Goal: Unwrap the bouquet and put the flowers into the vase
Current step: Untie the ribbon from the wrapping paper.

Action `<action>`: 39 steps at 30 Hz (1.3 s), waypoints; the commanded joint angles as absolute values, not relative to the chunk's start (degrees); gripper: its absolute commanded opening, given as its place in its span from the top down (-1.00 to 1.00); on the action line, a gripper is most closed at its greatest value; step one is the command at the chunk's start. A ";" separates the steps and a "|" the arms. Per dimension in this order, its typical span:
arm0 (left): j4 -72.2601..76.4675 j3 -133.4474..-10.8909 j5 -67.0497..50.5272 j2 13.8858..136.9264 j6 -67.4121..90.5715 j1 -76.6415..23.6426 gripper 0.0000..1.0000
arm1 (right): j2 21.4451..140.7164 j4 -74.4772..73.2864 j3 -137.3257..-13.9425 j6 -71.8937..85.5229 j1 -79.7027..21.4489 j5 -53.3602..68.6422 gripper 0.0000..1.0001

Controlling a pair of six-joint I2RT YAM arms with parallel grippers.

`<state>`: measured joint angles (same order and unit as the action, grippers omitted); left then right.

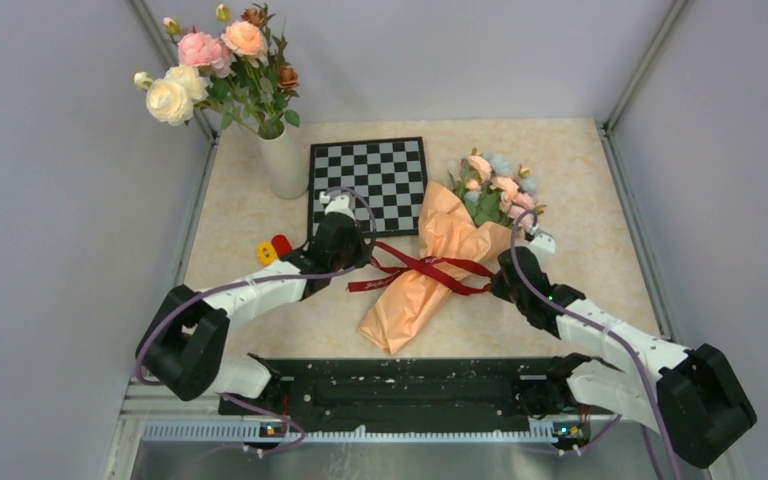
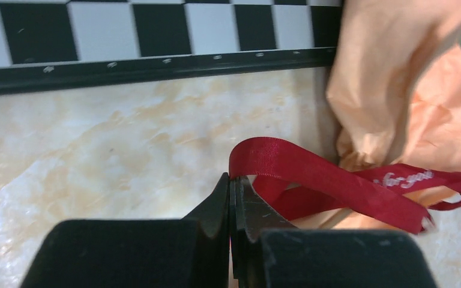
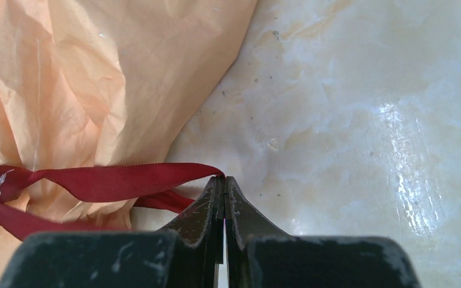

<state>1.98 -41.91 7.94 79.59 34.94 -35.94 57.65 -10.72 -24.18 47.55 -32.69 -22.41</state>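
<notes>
The bouquet (image 1: 430, 270) lies slantwise on the table, a cone of peach crinkled paper (image 2: 396, 84) (image 3: 96, 78) tied with dark red ribbon (image 1: 425, 265). Its flowers (image 1: 495, 190), pale blue and pink, point to the far right. My left gripper (image 1: 370, 252) (image 2: 233, 177) is shut on a loop of the ribbon (image 2: 336, 186) at the bouquet's left side. On the bouquet's right side, my right gripper (image 1: 495, 282) (image 3: 223, 178) is shut on another end of the ribbon (image 3: 108, 180). The white vase (image 1: 282, 160) stands upright at the far left.
Large cream, pink and peach roses (image 1: 210, 65) fill the vase. A chessboard (image 1: 368, 180) lies flat behind the bouquet, its black edge (image 2: 156, 66) close to my left gripper. Small yellow and red pieces (image 1: 272, 248) sit at the left. A black rail (image 1: 400, 385) runs along the near edge.
</notes>
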 commanded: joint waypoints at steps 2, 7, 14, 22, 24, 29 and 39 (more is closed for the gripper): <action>1.20 -39.79 6.15 77.21 39.33 -32.29 1.00 | 58.05 -9.64 -24.10 49.90 -31.73 -22.80 0.86; 0.26 -40.13 4.70 77.92 39.32 -30.75 1.00 | 55.60 -11.14 -25.66 46.68 -31.73 -23.61 0.32; -1.44 -40.41 3.84 78.95 39.35 -29.77 1.00 | 47.10 -9.67 -27.53 36.82 -31.73 -23.69 -0.13; -2.57 -40.93 2.60 79.63 38.67 -28.68 1.00 | 55.01 -2.46 -35.66 17.92 -31.73 -2.04 -0.24; -3.08 -40.84 2.55 79.48 38.47 -28.44 1.00 | 58.15 -1.63 -38.08 14.90 -31.88 3.01 -0.25; -3.34 -40.30 2.51 78.93 38.73 -28.27 1.00 | 67.70 -3.71 -45.48 9.06 -34.01 6.93 -0.26; -3.84 -40.10 2.13 78.39 38.42 -28.11 1.00 | 79.83 -4.75 -51.34 5.38 -39.50 5.12 -0.26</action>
<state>-4.47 -40.05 2.39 79.31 38.89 -28.49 78.13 -5.74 -48.40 8.01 -37.50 5.69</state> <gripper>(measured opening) 0.008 0.629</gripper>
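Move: The ribbon's crossing, over the waist of the paper wrap, lies about 16 cm left of the right hand and 6 cm ahead, near its height. The flower heads are roughly 26 cm ahead of the right hand and 1 cm right. From the left hand the crossing is some 12 cm right, 1 cm back and 5 cm below; the chessboard's middle is about 19 cm ahead and level sideways. Right hand releases the ribbon, arcs about 14 cm left towards the crossing; left hand draws its strand left. ##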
